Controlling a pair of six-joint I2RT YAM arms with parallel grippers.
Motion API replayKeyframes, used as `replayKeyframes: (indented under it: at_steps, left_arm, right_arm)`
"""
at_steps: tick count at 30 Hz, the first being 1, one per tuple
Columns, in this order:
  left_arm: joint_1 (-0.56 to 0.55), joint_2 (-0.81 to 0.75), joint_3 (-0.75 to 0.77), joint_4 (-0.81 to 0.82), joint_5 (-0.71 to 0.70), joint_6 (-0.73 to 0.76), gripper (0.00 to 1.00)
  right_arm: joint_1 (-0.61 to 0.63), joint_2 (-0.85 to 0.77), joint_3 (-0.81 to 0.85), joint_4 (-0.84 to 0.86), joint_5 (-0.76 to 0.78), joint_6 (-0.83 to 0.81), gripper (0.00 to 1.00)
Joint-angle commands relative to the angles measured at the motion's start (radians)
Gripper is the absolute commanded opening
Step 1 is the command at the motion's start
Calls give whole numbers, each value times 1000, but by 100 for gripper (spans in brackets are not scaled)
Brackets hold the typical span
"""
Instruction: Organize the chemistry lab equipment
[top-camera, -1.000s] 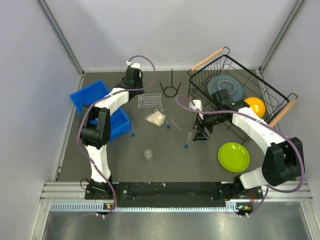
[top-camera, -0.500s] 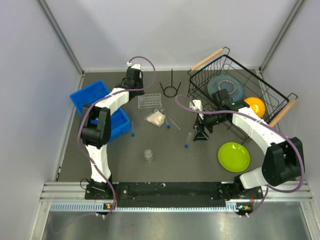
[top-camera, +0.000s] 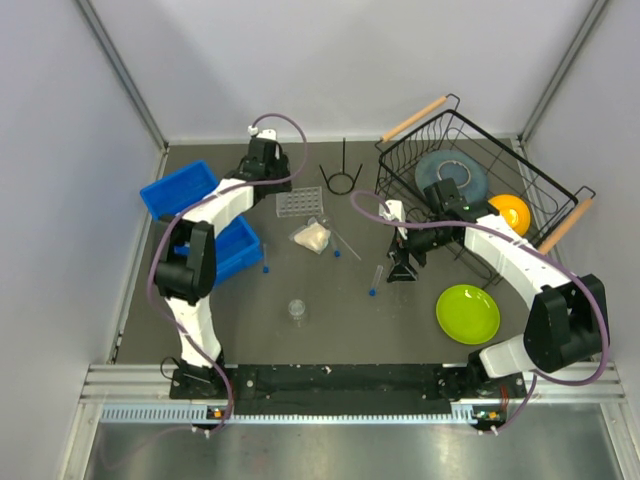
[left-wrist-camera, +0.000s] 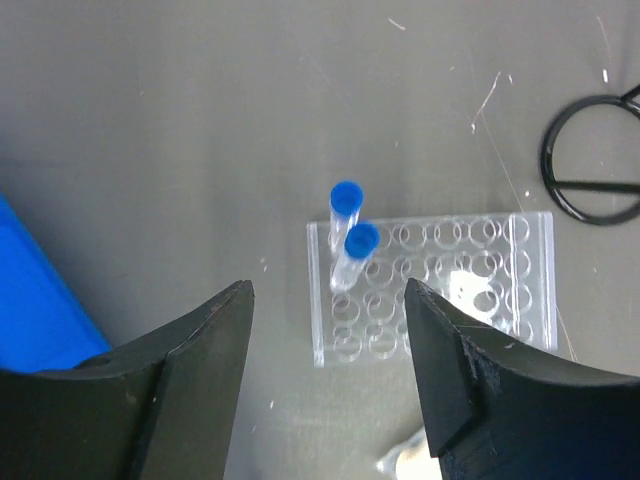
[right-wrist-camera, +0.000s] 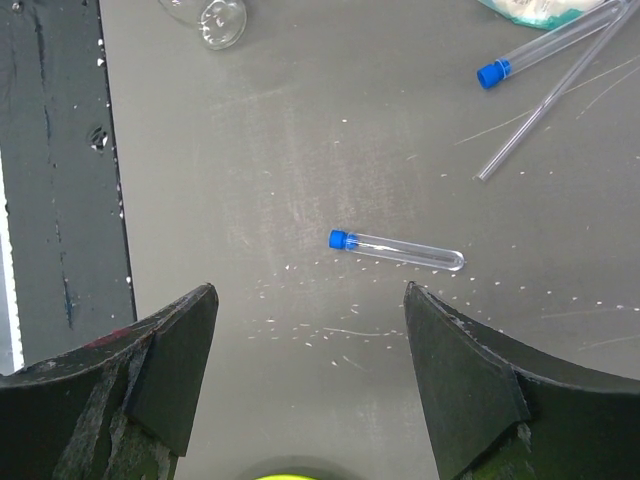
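Seen from the left wrist, the clear grid rack (left-wrist-camera: 430, 285) holds two upright blue-capped tubes (left-wrist-camera: 352, 225) in its left corner. My left gripper (left-wrist-camera: 328, 290) hangs open above the rack's left edge, holding nothing. The black ring stand (left-wrist-camera: 590, 185) lies beyond the rack. From the right wrist, my right gripper (right-wrist-camera: 310, 295) is open above one lying tube (right-wrist-camera: 400, 250). Another tube (right-wrist-camera: 545, 50) lies by the cream-filled piece (right-wrist-camera: 540, 8), and the small cup (right-wrist-camera: 215, 15) is off to the left. In the top view a further tube (top-camera: 266, 258) lies near the blue bin.
A blue bin stands at the left. The black wire basket (top-camera: 470, 150) at the back right holds a grey plate (top-camera: 452, 175) and an orange bowl (top-camera: 510, 212). A green plate (top-camera: 467, 313) lies at the front right. A thin clear rod (right-wrist-camera: 550, 120) lies by the tubes.
My left wrist has drawn slightly back and to the left of the rack, and its jaws have widened. The right arm has not moved.
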Motion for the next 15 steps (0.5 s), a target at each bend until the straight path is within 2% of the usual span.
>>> replayKeyframes:
  at_steps: [1, 7, 11, 13, 14, 15]
  left_arm:
    - [7, -212, -67, 17, -20, -16, 69]
    - [10, -501, -262, 37, -44, -23, 78]
    - [15, -791, -449, 37, -43, -33, 88]
    - [21, -894, -547, 34, -14, -30, 93]
    - [22, -996, -578, 29, 15, -31, 99]
    - [27, -1043, -609, 22, 34, -34, 99]
  right_arm:
    - [-7, -7, -6, 15, -53, -22, 76]
    - [-5, -36, -7, 54, -80, 83, 76]
    - [16, -58, -7, 49, 13, 168, 76]
    - [41, -79, -6, 23, 53, 147, 76]
    - [54, -87, -4, 8, 94, 77, 76]
    - [82, -95, -4, -32, 110, 24, 76]
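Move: The loose test tube on the open table lies about 21 cm back and 24 cm right of the left hand, 11 cm below; from the right hand it is some 6 cm left, 3 cm ahead and 13 cm below. The two standing tubes are just ahead of the left hand, 1 cm right and 6 cm below, with the rack's middle 2 cm back, 5 cm right and 8 cm below. The tube beside the blue bin lies 16 cm back, 4 cm left and 10 cm below. Already clear of the blue-capped tube it has placed, the left hand pulls up and back from the rack, about 16 cm up and 15 cm back and gaining speed, while drifting some 5 cm left to end high above the tube beside the blue bin. On the way the wrist tips the fingers up by some 20 degrees, from steeply down to nearly level, and the part-open fingers spread almost fully, holding nothing. ##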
